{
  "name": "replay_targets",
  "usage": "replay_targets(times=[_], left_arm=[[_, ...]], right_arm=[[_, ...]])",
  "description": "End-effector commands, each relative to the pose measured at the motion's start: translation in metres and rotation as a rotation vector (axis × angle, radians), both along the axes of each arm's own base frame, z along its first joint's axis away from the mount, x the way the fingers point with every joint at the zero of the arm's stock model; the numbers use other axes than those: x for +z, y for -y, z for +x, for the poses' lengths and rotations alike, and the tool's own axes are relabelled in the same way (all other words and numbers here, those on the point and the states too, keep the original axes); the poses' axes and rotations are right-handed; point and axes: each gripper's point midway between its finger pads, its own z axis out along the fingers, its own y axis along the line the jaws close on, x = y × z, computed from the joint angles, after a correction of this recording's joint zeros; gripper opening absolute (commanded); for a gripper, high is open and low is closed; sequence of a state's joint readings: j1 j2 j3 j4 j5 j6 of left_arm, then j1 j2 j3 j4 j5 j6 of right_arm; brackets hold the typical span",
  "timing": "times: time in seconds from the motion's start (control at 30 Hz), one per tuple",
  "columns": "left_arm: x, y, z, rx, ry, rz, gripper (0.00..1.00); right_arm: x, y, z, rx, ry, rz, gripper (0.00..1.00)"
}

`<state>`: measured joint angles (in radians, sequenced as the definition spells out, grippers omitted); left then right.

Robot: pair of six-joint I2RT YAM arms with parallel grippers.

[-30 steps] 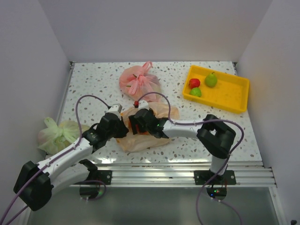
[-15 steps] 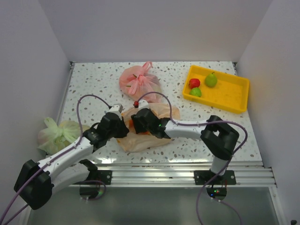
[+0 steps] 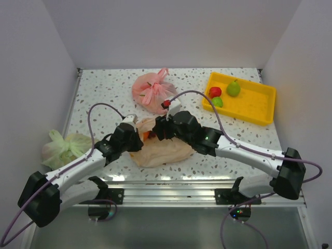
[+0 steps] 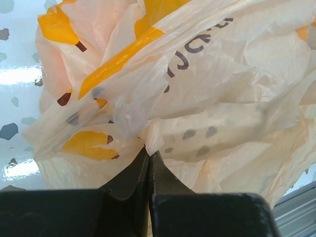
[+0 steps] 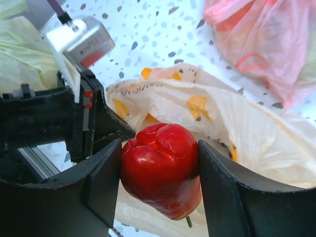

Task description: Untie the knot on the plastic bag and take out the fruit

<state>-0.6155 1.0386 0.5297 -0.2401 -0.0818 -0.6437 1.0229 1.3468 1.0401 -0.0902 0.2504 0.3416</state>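
The peach-orange plastic bag [image 3: 165, 150] lies crumpled between the arms, its mouth loose; the knot is out of view. My left gripper [image 4: 148, 151] is shut on a fold of the bag's film [image 4: 207, 98] at its left edge [image 3: 136, 141]. My right gripper [image 5: 159, 177] is shut on a glossy red apple-like fruit [image 5: 160, 170], held just above the bag [image 5: 237, 128] near its top edge [image 3: 158, 129]. More fruit sits in the yellow tray [image 3: 259, 106]: a red piece [image 3: 215, 92], a green pear [image 3: 233, 88] and a green apple [image 3: 217, 101].
A knotted pink bag [image 3: 153, 90] lies behind the peach bag, also in the right wrist view [image 5: 266, 44]. A pale green bag [image 3: 65, 148] sits at the left wall. The left arm's wrist [image 5: 64, 118] is close beside the right fingers. White walls enclose the speckled table [image 3: 104, 88].
The right gripper has closed on the red fruit and lifted it back out of the bag, its arm stretching out to the right. The left gripper stays pinched on the bag.
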Motion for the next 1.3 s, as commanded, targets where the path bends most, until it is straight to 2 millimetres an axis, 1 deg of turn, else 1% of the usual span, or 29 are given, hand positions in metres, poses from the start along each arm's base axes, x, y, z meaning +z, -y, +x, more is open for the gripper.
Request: replay_targets(times=[0.0,0.03,0.07,0.1,0.13,0.17,0.2,0.23,0.27,0.3,0.37,0.4,0.47,0.5,0.57,0.6,0.67,0.7,0.73,0.83,0.9,0.93,0.97,1.03,1.07,1.1,1.17,1.2,1.27], left_arm=[[0.021,0.01,0.014,0.009,0.059,-0.044,0.02],[0.02,0.009,0.013,0.009,0.056,-0.042,0.02],[0.019,0.009,0.013,0.009,0.056,-0.039,0.02],[0.019,0.008,0.012,0.011,0.056,-0.04,0.02],[0.019,0.008,0.011,0.012,0.056,-0.041,0.02],[0.02,0.007,0.011,0.012,0.057,-0.041,0.02],[0.02,0.007,0.01,0.013,0.059,-0.044,0.02],[0.021,0.007,0.01,0.012,0.058,-0.048,0.02],[0.021,0.007,0.009,0.011,0.058,-0.049,0.02],[0.023,0.007,0.008,0.011,0.064,-0.053,0.02],[0.023,0.005,0.007,0.012,0.062,-0.051,0.02],[0.023,0.004,0.006,0.014,0.065,-0.052,0.02],[0.023,0.004,0.004,0.011,0.062,-0.052,0.02],[0.023,0.004,0.003,0.008,0.063,-0.054,0.02],[0.023,0.004,0.002,0.003,0.061,-0.054,0.02],[0.024,0.004,0.001,0.0,0.062,-0.059,0.02],[0.024,0.004,0.001,-0.002,0.061,-0.059,0.02],[0.025,0.004,0.0,-0.007,0.064,-0.063,0.02],[0.025,0.004,-0.001,-0.01,0.065,-0.061,0.02],[0.026,0.004,-0.003,-0.019,0.066,-0.064,0.03],[0.028,0.005,-0.004,-0.022,0.068,-0.067,0.03],[0.027,0.004,-0.004,-0.024,0.068,-0.064,0.02],[0.027,0.004,-0.004,-0.024,0.068,-0.064,0.03],[0.026,0.003,-0.005,-0.025,0.065,-0.063,0.03],[0.026,0.003,-0.006,-0.023,0.064,-0.065,0.03],[0.026,0.004,-0.005,-0.023,0.066,-0.066,0.02],[0.026,0.004,-0.005,-0.024,0.067,-0.068,0.03],[0.026,0.005,-0.004,-0.024,0.066,-0.067,0.03],[0.027,0.006,-0.003,-0.024,0.069,-0.07,0.03]], right_arm=[[0.041,0.022,0.019,-0.064,0.104,-0.042,0.08],[0.059,0.027,0.027,-0.081,0.14,-0.039,0.08],[0.062,0.035,0.034,-0.108,0.149,-0.059,0.08],[0.067,0.05,0.051,-0.164,0.157,-0.068,0.08],[0.076,0.06,0.062,-0.2,0.17,-0.062,0.08],[0.077,0.071,0.072,-0.237,0.167,-0.066,0.08],[0.078,0.093,0.09,-0.308,0.166,-0.07,0.08],[0.078,0.106,0.1,-0.355,0.173,-0.083,0.08],[0.075,0.119,0.111,-0.403,0.171,-0.1,0.08],[0.071,0.144,0.126,-0.481,0.165,-0.119,0.09],[0.065,0.171,0.143,-0.574,0.14,-0.118,0.09],[0.055,0.196,0.159,-0.647,0.115,-0.123,0.09],[0.045,0.216,0.177,-0.709,0.076,-0.098,0.1],[0.031,0.239,0.191,-0.771,0.047,-0.113,0.1],[0.021,0.259,0.208,-0.839,0.023,-0.101,0.1],[0.007,0.279,0.222,-0.897,-0.009,-0.097,0.11],[-0.005,0.298,0.236,-0.955,-0.026,-0.09,0.16],[-0.014,0.317,0.243,-1.005,-0.041,-0.095,0.21],[-0.029,0.323,0.254,-1.028,-0.065,-0.108,0.24],[-0.057,0.344,0.274,-1.089,-0.112,-0.16,0.32],[-0.068,0.353,0.278,-1.108,-0.144,-0.189,0.37],[-0.067,0.355,0.283,-1.112,-0.143,-0.193,0.5],[-0.074,0.356,0.283,-1.111,-0.161,-0.207,0.58],[-0.072,0.355,0.286,-1.096,-0.154,-0.211,0.78],[-0.068,0.353,0.286,-1.086,-0.15,-0.204,0.9],[-0.063,0.353,0.286,-1.081,-0.143,-0.199,0.95],[-0.055,0.349,0.285,-1.058,-0.136,-0.193,0.99],[-0.043,0.348,0.283,-1.052,-0.119,-0.177,0.99],[-0.036,0.342,0.277,-1.025,-0.128,-0.157,0.99]])
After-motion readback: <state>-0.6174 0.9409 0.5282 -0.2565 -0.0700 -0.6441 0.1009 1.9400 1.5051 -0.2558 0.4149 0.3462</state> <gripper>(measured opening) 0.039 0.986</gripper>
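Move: The held red fruit is bound for a free spot in the left part of the yellow tray, about 27 cm ahead of the right hand, 36 cm to its right and 15 cm below. Around that spot, at the same depth, sit the round red fruit (31 ahead, 28 right), the green fruit (23 ahead, 28 right) and the pear (34 ahead, 38 right). The open bag lies some 18 cm below, 2 cm ahead and 5 cm right. From the left hand the spot is about 28 cm ahead, 46 cm right and 2 cm lower. The red fruit, already clear of the bag, is carried by the right hand some 35 cm right and 28 cm forward to the tray, arching up about 6 cm before sinking 17, while the hand turns some 60 degrees clockwise. There the fingers open wide to let go and the hand starts to rise. The left fingers keep pinching the bag's rim, easing it up about 2 cm. ##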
